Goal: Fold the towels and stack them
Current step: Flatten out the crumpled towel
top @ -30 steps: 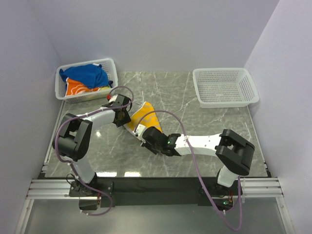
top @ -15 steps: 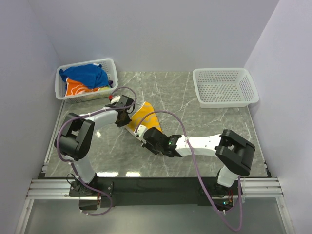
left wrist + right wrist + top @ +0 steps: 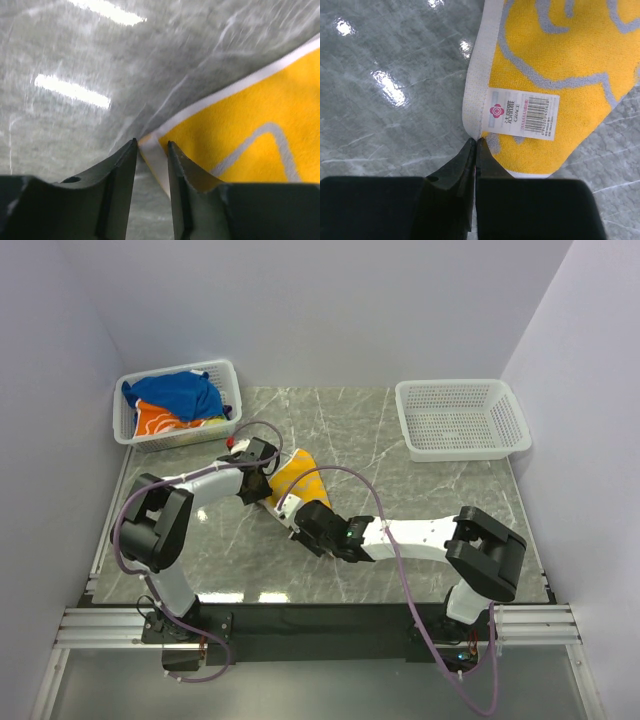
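Note:
The yellow towel (image 3: 300, 473) lies folded on the marble table, left of centre. My left gripper (image 3: 262, 483) is at its left corner. In the left wrist view the jaws (image 3: 151, 144) stand slightly apart with the towel's (image 3: 250, 125) white hem corner between them. My right gripper (image 3: 291, 516) is at the towel's near corner. In the right wrist view it (image 3: 476, 141) is shut on the white hem of the towel (image 3: 560, 55), beside a printed label (image 3: 522, 114). The blue towel (image 3: 178, 392) and the orange towel (image 3: 160, 422) lie crumpled in the left basket.
A white mesh basket (image 3: 225, 368) stands at the back left holding the two towels. A second white mesh basket (image 3: 460, 420) stands at the back right. Walls close in the table on three sides.
My left gripper has moved a little and is at the yellow towel's left corner. The right gripper has barely moved and stays on the near corner.

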Tool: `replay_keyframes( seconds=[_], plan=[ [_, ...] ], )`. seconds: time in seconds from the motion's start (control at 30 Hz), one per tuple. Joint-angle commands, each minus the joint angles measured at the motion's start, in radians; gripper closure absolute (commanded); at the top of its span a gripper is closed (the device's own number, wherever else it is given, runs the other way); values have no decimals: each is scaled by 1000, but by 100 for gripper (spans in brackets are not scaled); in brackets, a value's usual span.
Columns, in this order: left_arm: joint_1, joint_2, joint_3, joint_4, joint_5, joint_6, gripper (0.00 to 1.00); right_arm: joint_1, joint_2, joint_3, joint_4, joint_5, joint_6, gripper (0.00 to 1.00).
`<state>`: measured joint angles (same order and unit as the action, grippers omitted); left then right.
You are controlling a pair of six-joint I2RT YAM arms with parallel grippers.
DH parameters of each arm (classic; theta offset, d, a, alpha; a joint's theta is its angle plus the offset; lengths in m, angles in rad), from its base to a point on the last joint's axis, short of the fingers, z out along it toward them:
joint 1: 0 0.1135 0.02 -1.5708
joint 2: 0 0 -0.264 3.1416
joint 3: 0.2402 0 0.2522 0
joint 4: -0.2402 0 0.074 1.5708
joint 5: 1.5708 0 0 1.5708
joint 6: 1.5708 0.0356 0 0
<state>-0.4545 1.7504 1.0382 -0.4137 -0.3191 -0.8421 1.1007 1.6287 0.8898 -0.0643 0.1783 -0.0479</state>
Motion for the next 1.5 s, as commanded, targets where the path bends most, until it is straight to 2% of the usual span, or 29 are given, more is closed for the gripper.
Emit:
replay_keyframes(
  seconds=[0.0, 0.27, 0.63, 0.73, 0.83, 0.87, 0.93, 0.97, 1.0, 1.23, 1.47],
  plan=[
    [-10, -11, -40, -134, 48, -12, 62, -1, -43, -9, 41, 1, 14, 100],
    [-15, -22, -32, -151, 43, -20, 62, -1, -59, -32, 57, 0, 16, 100],
    [-15, 79, -14, -125, -9, -45, 62, 2, -61, -57, 63, -17, 19, 100],
    [-10, 107, -12, -116, -8, -45, 65, 4, -64, -66, 63, -17, 20, 100],
    [-12, 132, -13, -100, 5, -45, 73, 7, -66, -71, 63, -17, 20, 100],
    [-10, 136, -18, -90, 9, -45, 80, 8, -66, -71, 63, -17, 20, 100],
    [-10, 143, -26, -80, 14, -41, 88, 8, -67, -71, 63, -16, 20, 100],
    [-10, 143, -30, -74, 15, -40, 97, 8, -66, -69, 63, -16, 20, 100],
    [-10, 143, -30, -67, 17, -37, 99, 10, -66, -68, 63, -14, 22, 100],
    [-12, 77, -3, -123, -37, -12, 99, 10, -99, -23, -2, 26, 13, 100],
    [-10, -135, 190, -286, -176, 11, 99, 5, -193, 131, -176, 151, -46, 100]
  ],
)
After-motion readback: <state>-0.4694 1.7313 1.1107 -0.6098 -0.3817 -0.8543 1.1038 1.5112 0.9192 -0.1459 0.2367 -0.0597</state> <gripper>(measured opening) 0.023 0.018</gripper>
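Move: The yellow towel's left corner lies between the part-open left fingertips, about 1 cm back and 1 cm below the left hand point. From that hand the towel's far corner is some 14 cm ahead and 10 cm right, and the full basket about 27 cm ahead, 20 cm left. The right gripper already pinches the near corner. From it the left corner is about 12 cm ahead and 16 cm left, and the paper label 4 cm ahead, 1 cm right. Ease the left gripper back about 1.5 cm with its fingers part open, creep forward about 1 cm and slightly down, and pinch the towel's left corner shut between the fingertips. Keep the near corner clamped in the right gripper, then raise both hands together, the right quickly by some 5 cm, the left by about 2 cm while drawing back and left. ##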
